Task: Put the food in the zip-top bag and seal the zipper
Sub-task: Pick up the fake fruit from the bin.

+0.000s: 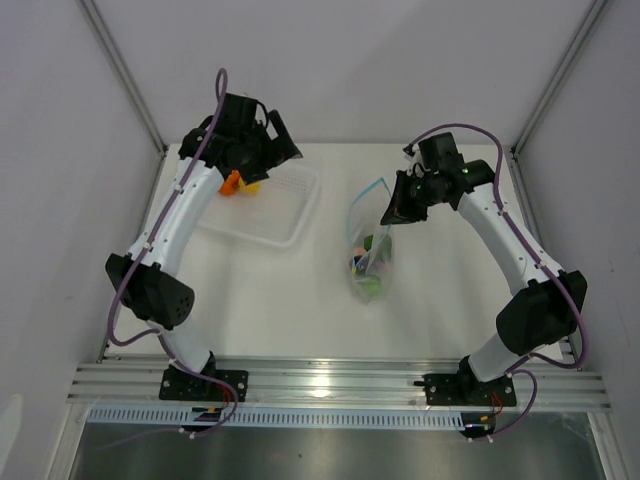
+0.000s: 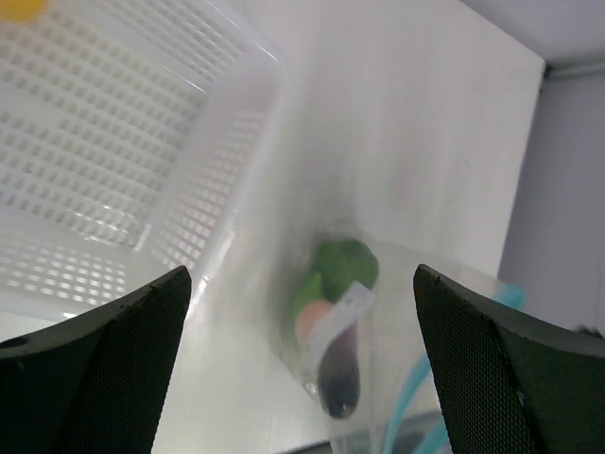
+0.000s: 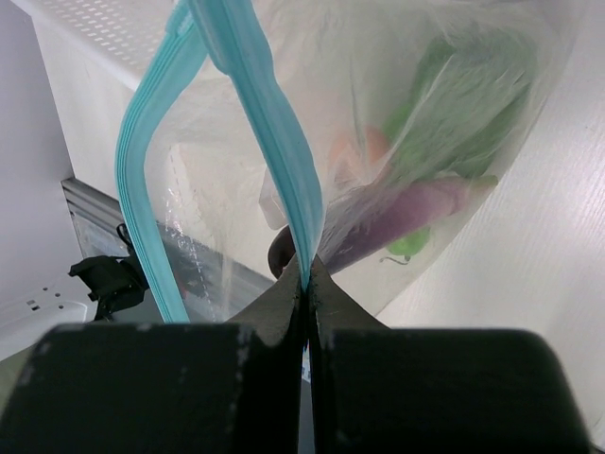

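The zip-top bag (image 1: 368, 262) lies mid-table with its mouth held up. My right gripper (image 1: 390, 215) (image 3: 305, 282) is shut on one side of the blue zipper (image 3: 274, 142), and the other side (image 3: 142, 180) bows away, leaving the mouth agape. Inside the bag are a green pepper (image 2: 345, 265), a pink peach (image 2: 315, 323) and a purple eggplant (image 2: 340, 374). An orange pumpkin (image 1: 231, 183) and a yellow lemon (image 1: 251, 186) sit in the tray's far left corner. Above them my left gripper (image 1: 272, 148) (image 2: 302, 378) hangs open and holds nothing.
A white perforated tray (image 1: 280, 215) (image 2: 142, 142) stands left of the bag. Grey walls enclose the table on the left, right and back. An aluminium rail (image 1: 330, 385) runs along the near edge by the arm bases.
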Tool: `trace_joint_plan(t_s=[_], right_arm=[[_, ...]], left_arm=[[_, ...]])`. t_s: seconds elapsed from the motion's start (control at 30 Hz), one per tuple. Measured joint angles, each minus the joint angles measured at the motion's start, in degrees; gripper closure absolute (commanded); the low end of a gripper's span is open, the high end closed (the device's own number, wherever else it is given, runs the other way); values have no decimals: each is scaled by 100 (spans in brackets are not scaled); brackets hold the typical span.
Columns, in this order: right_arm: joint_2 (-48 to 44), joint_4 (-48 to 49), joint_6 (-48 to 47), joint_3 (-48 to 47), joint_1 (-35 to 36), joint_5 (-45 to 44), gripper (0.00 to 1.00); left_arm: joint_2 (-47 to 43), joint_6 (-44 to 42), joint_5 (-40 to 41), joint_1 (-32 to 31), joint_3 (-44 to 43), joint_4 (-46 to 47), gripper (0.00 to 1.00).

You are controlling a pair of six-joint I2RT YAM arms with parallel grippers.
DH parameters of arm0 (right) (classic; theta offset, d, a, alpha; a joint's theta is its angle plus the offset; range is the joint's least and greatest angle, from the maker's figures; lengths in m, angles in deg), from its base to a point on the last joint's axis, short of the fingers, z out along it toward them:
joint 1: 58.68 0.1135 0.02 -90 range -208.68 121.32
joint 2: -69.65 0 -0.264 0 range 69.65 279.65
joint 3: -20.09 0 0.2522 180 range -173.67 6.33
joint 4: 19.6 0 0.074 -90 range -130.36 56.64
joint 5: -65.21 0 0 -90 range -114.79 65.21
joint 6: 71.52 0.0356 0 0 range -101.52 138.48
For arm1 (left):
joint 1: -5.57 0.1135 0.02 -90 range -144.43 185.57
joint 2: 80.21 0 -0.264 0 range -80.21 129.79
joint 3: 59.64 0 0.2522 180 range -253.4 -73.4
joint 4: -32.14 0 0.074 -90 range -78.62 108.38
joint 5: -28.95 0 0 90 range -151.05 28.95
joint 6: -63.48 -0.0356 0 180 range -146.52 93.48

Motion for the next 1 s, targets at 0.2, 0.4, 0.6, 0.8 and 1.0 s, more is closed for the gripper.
trace_joint_plan(t_s=[0.2, 0.4, 0.6, 0.8, 1.0], right_arm=[[0, -68, -2, 0, 0, -9, 100], [0, -149, -13, 0, 0, -90, 100], [0, -289, -22, 0, 0, -179, 100], [-11, -348, -22, 2, -28, -267, 100], [-149, -393, -31, 48, -81, -295, 100]], left_arm=[[544, 356, 922, 616, 0, 79, 0], [1220, 1351, 1749, 1051, 2, 59, 0], [1947, 2481, 1891, 1491, -111, -52, 0], [2651, 3519, 1646, 1733, -109, -120, 0], [2916, 4155, 1384, 1720, -90, 94, 1]])
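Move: The lemon lies in the bin, roughly 15 cm ahead of the left gripper, 14 cm to its left and 26 cm below. The pumpkin touches the lemon's left side, about 6 cm farther left and some 1 cm farther out. The bin's middle is about 10 cm ahead of the gripper, 10 cm left, 27 cm down. From the right gripper, which pinches the bag's rim, the lemon is some 24 cm ahead, 39 cm left and 19 cm lower. Swing the open left gripper forward and left over the bin, then drop it steeply towards the lemon beside the pumpkin, about 22 cm down in all and 15 cm left. Turn it roughly 60 degrees counter-clockwise on the way and tip the fingers to point mostly down. Keep the right gripper shut on the bag's rim, letting it ease about 2 cm rightward and back. ##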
